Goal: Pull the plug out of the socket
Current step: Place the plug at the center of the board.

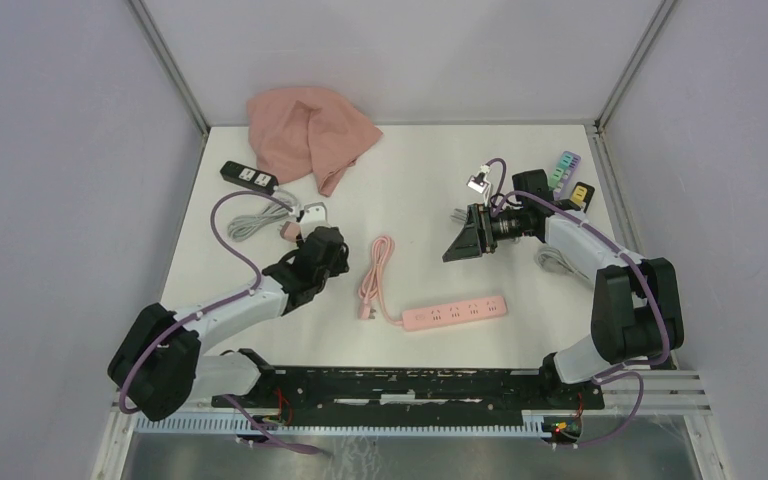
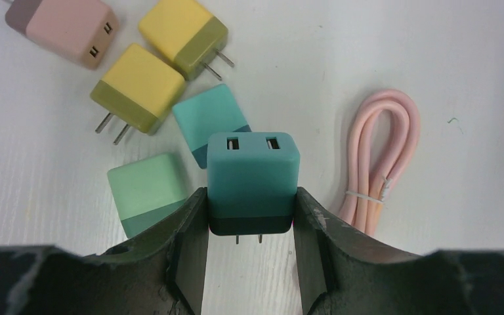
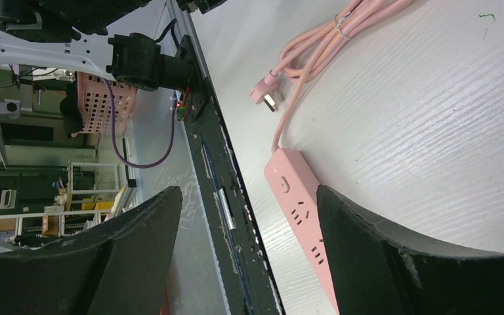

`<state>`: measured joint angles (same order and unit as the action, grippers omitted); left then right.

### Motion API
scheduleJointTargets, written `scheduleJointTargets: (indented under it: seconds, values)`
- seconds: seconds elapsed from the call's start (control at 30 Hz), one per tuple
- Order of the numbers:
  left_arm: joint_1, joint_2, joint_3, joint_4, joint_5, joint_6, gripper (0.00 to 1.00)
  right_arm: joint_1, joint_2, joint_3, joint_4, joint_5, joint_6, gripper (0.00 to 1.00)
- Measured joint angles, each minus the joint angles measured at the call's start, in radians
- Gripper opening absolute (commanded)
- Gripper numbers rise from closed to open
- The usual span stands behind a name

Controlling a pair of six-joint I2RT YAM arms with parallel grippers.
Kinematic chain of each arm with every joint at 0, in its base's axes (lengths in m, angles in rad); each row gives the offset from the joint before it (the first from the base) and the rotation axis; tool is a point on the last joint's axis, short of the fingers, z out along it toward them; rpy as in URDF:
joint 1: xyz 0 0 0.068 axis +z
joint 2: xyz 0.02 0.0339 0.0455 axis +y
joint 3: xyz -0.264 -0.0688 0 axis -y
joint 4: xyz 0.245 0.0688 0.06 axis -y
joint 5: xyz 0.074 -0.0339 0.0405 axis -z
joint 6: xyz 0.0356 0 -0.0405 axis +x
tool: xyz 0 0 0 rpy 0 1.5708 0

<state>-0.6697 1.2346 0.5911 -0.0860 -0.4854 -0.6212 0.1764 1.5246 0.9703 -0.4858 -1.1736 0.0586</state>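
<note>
In the left wrist view my left gripper [image 2: 251, 198] is shut on a teal two-port USB plug [image 2: 252, 172]. Its two prongs show bare below it, over the white table. From above, the left gripper [image 1: 322, 248] hangs left of centre and hides the plug. The pink socket strip [image 1: 455, 312] lies near the front edge with all its sockets empty, apart from both grippers. My right gripper [image 1: 457, 245] hovers behind the strip, tilted and open. In its wrist view the right gripper [image 3: 247, 193] has nothing between its fingers, with the strip [image 3: 302, 216] beyond them.
Loose plugs lie under the left gripper: a pink one [image 2: 62, 29], two yellow [image 2: 138, 95], a teal one [image 2: 210, 121] and a green one [image 2: 147, 193]. The strip's coiled pink cable [image 1: 375, 272] lies mid-table. A pink cloth [image 1: 305, 130] and a black strip [image 1: 250, 177] are at the back left, more plugs [image 1: 565, 172] at the far right.
</note>
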Motion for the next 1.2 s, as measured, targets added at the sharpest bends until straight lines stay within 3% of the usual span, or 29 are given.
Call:
scheduleJointTargets:
  seconds: [0.37, 0.8, 1.07, 1.1, 1.2]
  values:
    - [0.103, 0.004, -0.008, 0.010, 0.018, -0.062, 0.04, 0.000, 0.000, 0.000, -0.002, 0.000, -0.004, 0.81]
    - [0.150, 0.082, 0.001, 0.000, 0.017, -0.125, 0.07, 0.000, 0.000, 0.000, -0.002, 0.000, -0.005, 0.81]
    - [0.162, 0.112, 0.029, -0.017, 0.017, -0.148, 0.28, 0.000, 0.000, 0.000, -0.004, -0.001, -0.005, 0.81]
    - [0.163, 0.117, 0.034, -0.019, 0.017, -0.148, 0.36, 0.000, 0.000, 0.000, -0.005, -0.001, -0.005, 0.81]
    - [0.165, 0.130, 0.048, -0.036, 0.014, -0.150, 0.75, 0.000, 0.000, 0.000, -0.006, -0.001, -0.007, 0.81]
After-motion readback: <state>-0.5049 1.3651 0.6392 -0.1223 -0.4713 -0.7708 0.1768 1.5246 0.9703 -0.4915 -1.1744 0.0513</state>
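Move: The left hand holds a teal plug; the lying teal plug it heads for is about 4 cm ahead, 2 cm left and 6 cm below. At the same depth, the green plug lies some 6 cm left and level, one yellow plug 6 cm ahead and 7 cm left, the other 8 cm ahead and 4 cm left. From the idle right hand, the lying teal plug is roughly 31 cm left, 5 cm ahead and 15 cm below. The left hand carries its teal plug about 4 cm left, easing forward and down, towards the green and lying teal plugs. ##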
